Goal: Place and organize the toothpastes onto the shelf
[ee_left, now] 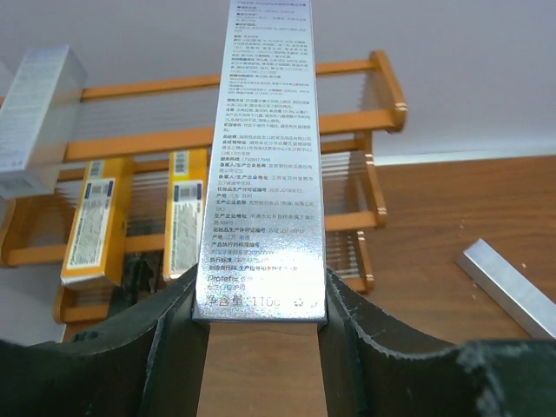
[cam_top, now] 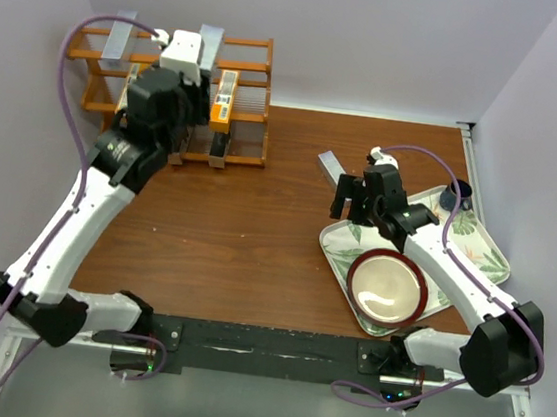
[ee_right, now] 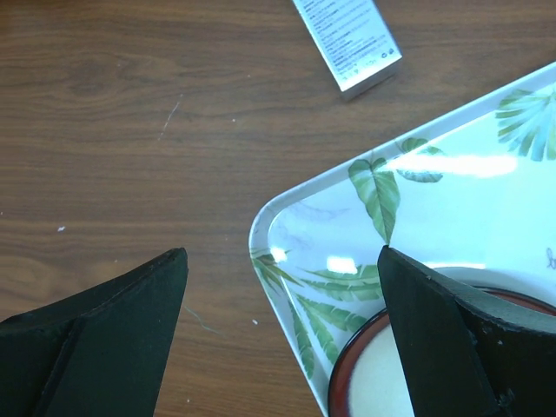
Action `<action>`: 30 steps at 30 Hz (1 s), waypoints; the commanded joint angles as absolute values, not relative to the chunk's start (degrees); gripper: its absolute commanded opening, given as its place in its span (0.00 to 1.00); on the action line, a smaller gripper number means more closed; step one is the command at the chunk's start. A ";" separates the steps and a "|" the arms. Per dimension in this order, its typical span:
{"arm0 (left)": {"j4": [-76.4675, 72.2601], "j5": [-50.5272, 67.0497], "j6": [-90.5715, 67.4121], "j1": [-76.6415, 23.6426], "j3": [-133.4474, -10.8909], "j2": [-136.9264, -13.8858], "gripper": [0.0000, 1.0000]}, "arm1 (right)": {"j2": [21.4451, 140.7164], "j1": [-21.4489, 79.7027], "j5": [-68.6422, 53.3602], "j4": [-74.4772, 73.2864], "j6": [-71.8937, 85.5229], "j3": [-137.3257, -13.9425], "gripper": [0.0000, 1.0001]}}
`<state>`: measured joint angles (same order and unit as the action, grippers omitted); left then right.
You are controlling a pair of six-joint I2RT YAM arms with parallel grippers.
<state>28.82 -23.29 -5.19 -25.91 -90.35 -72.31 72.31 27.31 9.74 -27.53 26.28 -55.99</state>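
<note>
The orange-brown shelf (cam_top: 255, 73) stands at the table's back left. My left gripper (ee_left: 261, 300) is shut on the lower end of a silver toothpaste carton (ee_left: 271, 156), held upright in front of the shelf's top tier (ee_left: 347, 68). Another silver carton (ee_left: 35, 117) leans on the top rail at the left. Two orange cartons (ee_left: 97, 221) (ee_left: 187, 208) stand on the middle tier, and black cartons (cam_top: 218, 148) sit at the bottom. One more silver carton (cam_top: 332, 164) lies on the table. My right gripper (ee_right: 282, 254) hangs open and empty over the tray corner, short of that carton (ee_right: 347, 39).
A leaf-patterned tray (cam_top: 476, 241) lies at the right, holding a red-rimmed bowl (cam_top: 387, 288) and a dark cup (cam_top: 458, 197). The bowl's rim (ee_right: 347, 365) shows under my right finger. White walls close in behind and beside the table.
</note>
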 commanded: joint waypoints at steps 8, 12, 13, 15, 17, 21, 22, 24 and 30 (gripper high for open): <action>23.56 -3.80 -0.97 -5.64 -104.49 -86.20 0.11 | 70.49 27.68 1.58 -22.33 22.85 -54.23 0.96; 21.98 -1.50 -0.26 -0.72 -106.43 -89.64 0.11 | 71.01 28.04 1.06 -22.24 22.41 -54.23 0.96; 21.54 -0.97 -0.26 -0.18 -106.87 -90.26 0.11 | 71.19 28.21 0.88 -22.24 22.33 -54.32 0.96; 20.22 1.39 -0.61 1.65 -108.10 -92.02 0.11 | 71.54 28.39 0.27 -21.97 22.24 -54.32 0.96; 19.43 1.23 -0.35 2.11 -109.24 -93.95 0.11 | 71.63 28.30 0.09 -21.88 22.06 -54.23 0.96; 18.46 0.62 -0.26 2.63 -110.30 -96.68 0.11 | 71.46 28.30 -1.93 -21.09 21.36 -53.96 0.96; 18.20 0.62 -0.26 2.72 -110.39 -97.55 0.11 | 71.46 28.30 -2.11 -20.92 21.18 -53.96 0.96; 17.84 0.18 -0.26 2.81 -110.65 -98.35 0.11 | 71.54 28.30 -2.20 -20.83 21.09 -53.96 0.96; 17.14 -2.63 2.02 2.81 -109.78 -100.46 0.12 | 71.19 28.30 -3.07 -20.57 20.65 -53.79 0.96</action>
<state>23.07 -0.91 -0.25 2.24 -107.55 -100.25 71.64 28.12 -1.19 -22.63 21.96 -54.02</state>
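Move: The left hand already grips a silver toothpaste box pointing forward. Its place, the gap on the shelf's top tier, lies about 26 cm ahead, 14 cm left and 8 cm below. The shelved silver box is 25 cm ahead and 22 cm left; one tier down, the middle yellow box is 26 cm ahead, 9 cm left, the right yellow box as far ahead, 2 cm right. From the right hand the gap is some 32 cm ahead, 48 cm left, 17 cm higher. Still pinching the silver toothpaste by its near end, the left hand sweeps forward and left together, roughly 16 and 13 cm, towards the top-tier gap right of the shelved silver box; the leftward part dies out while it keeps easing forward and sinks about 5 cm, turning slightly counter-clockwise, nose dipping a little. The right hand, empty and open, drifts a few centimetres left, turning some 10 degrees counter-clockwise. ##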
